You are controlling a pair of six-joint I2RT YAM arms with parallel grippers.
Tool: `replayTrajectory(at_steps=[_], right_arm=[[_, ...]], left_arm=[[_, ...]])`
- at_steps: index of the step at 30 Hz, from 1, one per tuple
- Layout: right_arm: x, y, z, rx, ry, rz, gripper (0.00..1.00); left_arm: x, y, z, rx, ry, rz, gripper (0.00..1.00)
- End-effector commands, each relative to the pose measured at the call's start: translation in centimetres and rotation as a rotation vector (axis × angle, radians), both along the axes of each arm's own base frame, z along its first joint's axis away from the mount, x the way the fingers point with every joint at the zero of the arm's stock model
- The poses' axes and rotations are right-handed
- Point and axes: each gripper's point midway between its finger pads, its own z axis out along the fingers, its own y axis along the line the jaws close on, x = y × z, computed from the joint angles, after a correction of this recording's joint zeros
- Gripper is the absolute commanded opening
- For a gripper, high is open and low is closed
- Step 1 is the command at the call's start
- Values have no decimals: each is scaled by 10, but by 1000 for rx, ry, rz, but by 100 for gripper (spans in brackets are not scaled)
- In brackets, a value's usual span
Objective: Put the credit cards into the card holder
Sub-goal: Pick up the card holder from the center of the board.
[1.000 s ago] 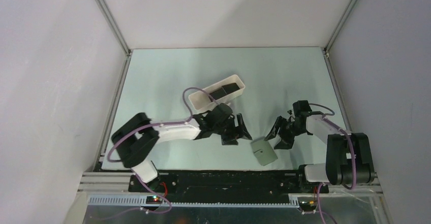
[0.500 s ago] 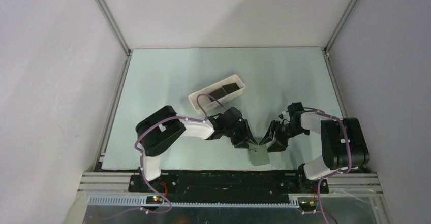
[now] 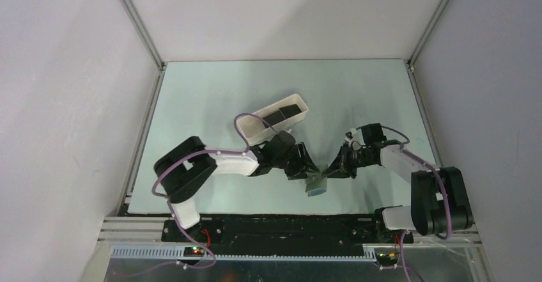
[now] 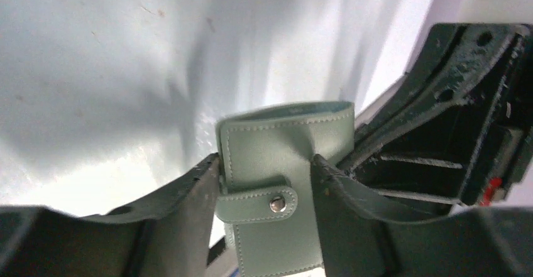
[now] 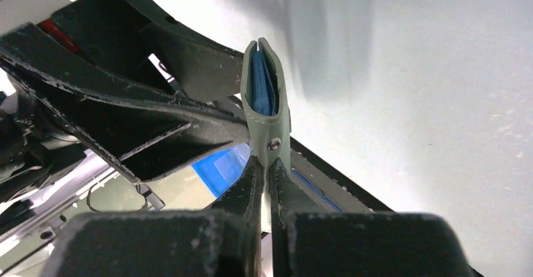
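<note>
The grey-green card holder [image 3: 315, 185] is up on edge near the table's front, between both grippers. My left gripper [image 3: 307, 174] spans its width. In the left wrist view the fingers [image 4: 188, 201] press both side edges of the card holder [image 4: 283, 139], with the snap tab [image 4: 254, 205] fastened. My right gripper [image 3: 328, 172] is shut on the edge opposite its tab. In the right wrist view that gripper [image 5: 266, 164] pinches just below the snap, and the card holder [image 5: 281, 108] gapes slightly, blue inside. Dark credit cards [image 3: 281, 112] lie in the white tray.
The white tray [image 3: 289, 123] stands slanted behind the left arm, whose purple cable loops over the tray's left end. The table's black front edge rail [image 3: 268, 217] runs just below the card holder. The enclosure walls close in left and right.
The right gripper has shut on the card holder's edge opposite the tab. Both arms have raised the holder from lying flat to standing on edge, slightly left of where it lay.
</note>
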Motion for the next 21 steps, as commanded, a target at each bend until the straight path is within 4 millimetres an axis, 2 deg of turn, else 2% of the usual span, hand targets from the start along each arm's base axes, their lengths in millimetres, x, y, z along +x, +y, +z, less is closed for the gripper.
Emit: replayTrajectory(at_steps=[1,4,7,9,11,12,15,18,21], right_arm=[[22,8,45,82,-194,-4,0],[26,3,67,87,-288,-28,0],[28,-1,91,112,-371,-49,0],[31,-4,108,135,-436,-73,0],[33,-6,127,168,-495,-100,0],[34,-6,140,196,-532,-113,0],[34,-4,169,273,-574,-138,0],[34,2,199,353,-651,-123,0],[29,7,220,410,-655,-118,0]], left_arm=[[3,3,57,-132,-144,-10,62],[9,30,65,-127,-194,50,71],[9,47,76,-148,-224,66,76],[8,55,90,-176,-265,66,80],[4,61,124,-243,-353,50,89],[3,62,132,-255,-395,29,92],[-6,67,178,-350,-506,-17,99],[-15,67,206,-414,-573,-65,100],[-17,62,219,-443,-590,-96,100]])
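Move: Pinched already in the right fingers, the card holder has its middle roughly 3 cm left, 2 cm back and 1 cm below the right hand; from the left hand, whose part-open fingers are still around it, it lies about 2 cm right and 2 cm back, at nearly the same height. The white tray is some 20 cm ahead and 13 cm left of the left hand, 3 cm lower. Lifting the card holder in its unchanged pinch, the right hand climbs about 16 cm and edges forward a little, the wrist tilting some 35 degrees so the fingers swing outward and flatten. The left hand opens fully and comes free of the holder, rising about 18 cm while drawing off to the left, its fingers also levelling out. ##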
